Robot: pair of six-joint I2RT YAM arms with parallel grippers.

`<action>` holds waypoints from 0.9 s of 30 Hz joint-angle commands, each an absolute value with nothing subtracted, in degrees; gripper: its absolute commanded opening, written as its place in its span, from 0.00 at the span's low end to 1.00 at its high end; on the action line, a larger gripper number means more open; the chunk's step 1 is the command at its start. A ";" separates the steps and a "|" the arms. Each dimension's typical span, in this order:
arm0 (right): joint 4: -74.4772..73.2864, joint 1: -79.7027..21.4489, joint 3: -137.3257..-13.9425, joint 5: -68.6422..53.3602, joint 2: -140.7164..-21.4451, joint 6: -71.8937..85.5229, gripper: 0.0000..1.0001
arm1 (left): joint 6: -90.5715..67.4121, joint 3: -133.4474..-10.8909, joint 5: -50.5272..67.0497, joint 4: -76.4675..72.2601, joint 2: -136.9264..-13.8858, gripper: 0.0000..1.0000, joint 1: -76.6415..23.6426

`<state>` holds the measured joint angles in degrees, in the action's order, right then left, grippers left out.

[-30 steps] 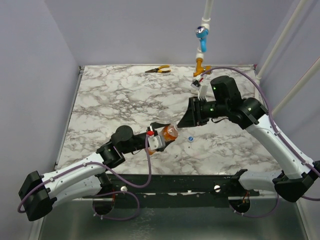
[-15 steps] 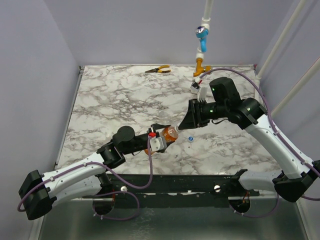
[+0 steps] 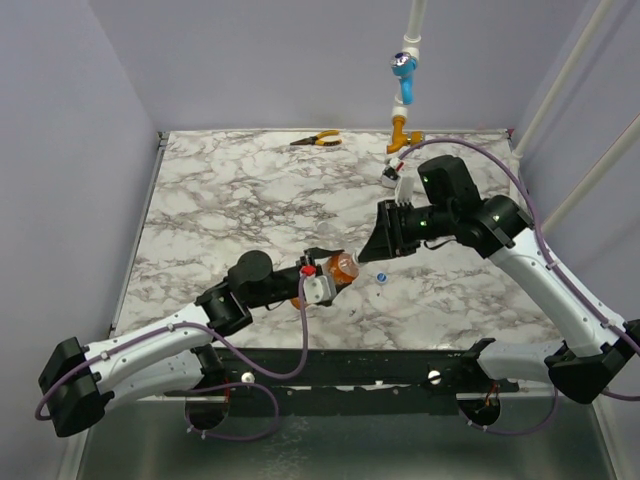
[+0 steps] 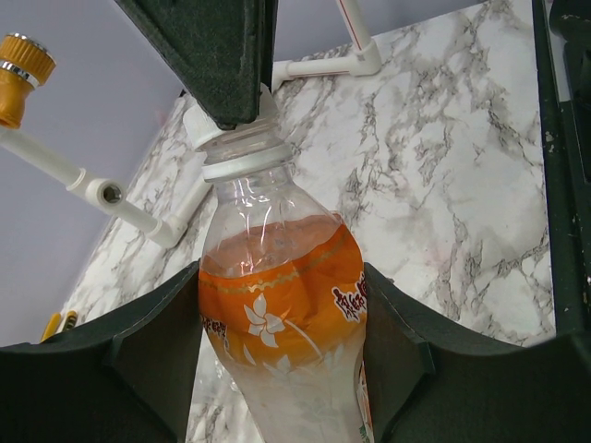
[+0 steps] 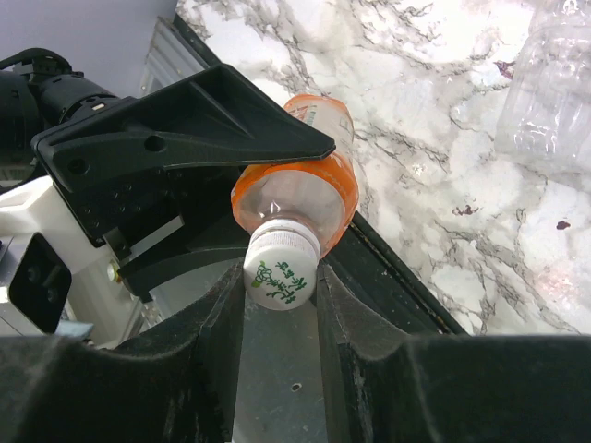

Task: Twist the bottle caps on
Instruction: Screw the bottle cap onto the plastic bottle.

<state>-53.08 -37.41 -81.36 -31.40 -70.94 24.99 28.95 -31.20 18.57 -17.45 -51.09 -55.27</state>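
Observation:
The bottle [image 3: 341, 266], clear with an orange label, is held tilted above the table's near middle. My left gripper [image 3: 328, 270] is shut on its body, one finger [image 4: 138, 351] on either side of the label [image 4: 277, 305]. A whitish bottle cap [image 5: 282, 268] sits on the neck. My right gripper [image 3: 372, 253] is shut on this cap, its fingers [image 5: 208, 341] pressing both sides. In the left wrist view the cap [image 4: 205, 126] shows only partly behind a right finger. The blue cap [image 3: 382, 277] lies loose on the marble, just right of the bottle.
Orange-handled pliers [image 3: 318, 140] lie at the table's back edge. A white pipe with a blue valve [image 3: 403, 66] and an orange valve [image 3: 402, 132] rises at the back right. A clear empty bottle [image 5: 554, 92] lies on the marble beyond the held one.
The left arm has edged the bottle slightly to the right, toward the right gripper. Both grips look the same.

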 commanded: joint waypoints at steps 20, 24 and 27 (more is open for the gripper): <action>-51.40 -37.25 -73.78 -22.00 -72.81 36.28 0.31 | 40.30 -35.33 -3.84 -30.82 -62.27 0.33 -62.34; -49.07 -37.26 -71.91 -19.74 -72.49 41.03 0.31 | 40.73 -35.61 -6.25 -33.73 -64.16 0.33 -63.47; -46.29 -37.27 -70.67 -20.80 -72.42 44.54 0.31 | 41.36 -35.11 -7.65 -36.77 -64.99 0.33 -64.33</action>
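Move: The left hand holds the tilted plastic bottle. Its mouth stands about 6 cm to the left hand's right, 2 cm ahead and 6 cm above. The right hand already pinches the white cap over that mouth, which is about 1 cm to its left, level in reach and 1 cm below. From the right hand, the blue cap lies some 5 cm ahead, 6 cm right and 22 cm down; the clear bottle some 13 cm ahead, 6 cm left and 20 cm down. Still pinching the white cap against the bottle neck, the right hand sinks about 5 cm and eases forward, rolling clockwise as seen along its fingers. The left hand keeps its grip on the bottle and goes down and forward with it, turning the opposite way by some 20 degrees, so that cap and bottle are twisted against each other in the tightening sense. ##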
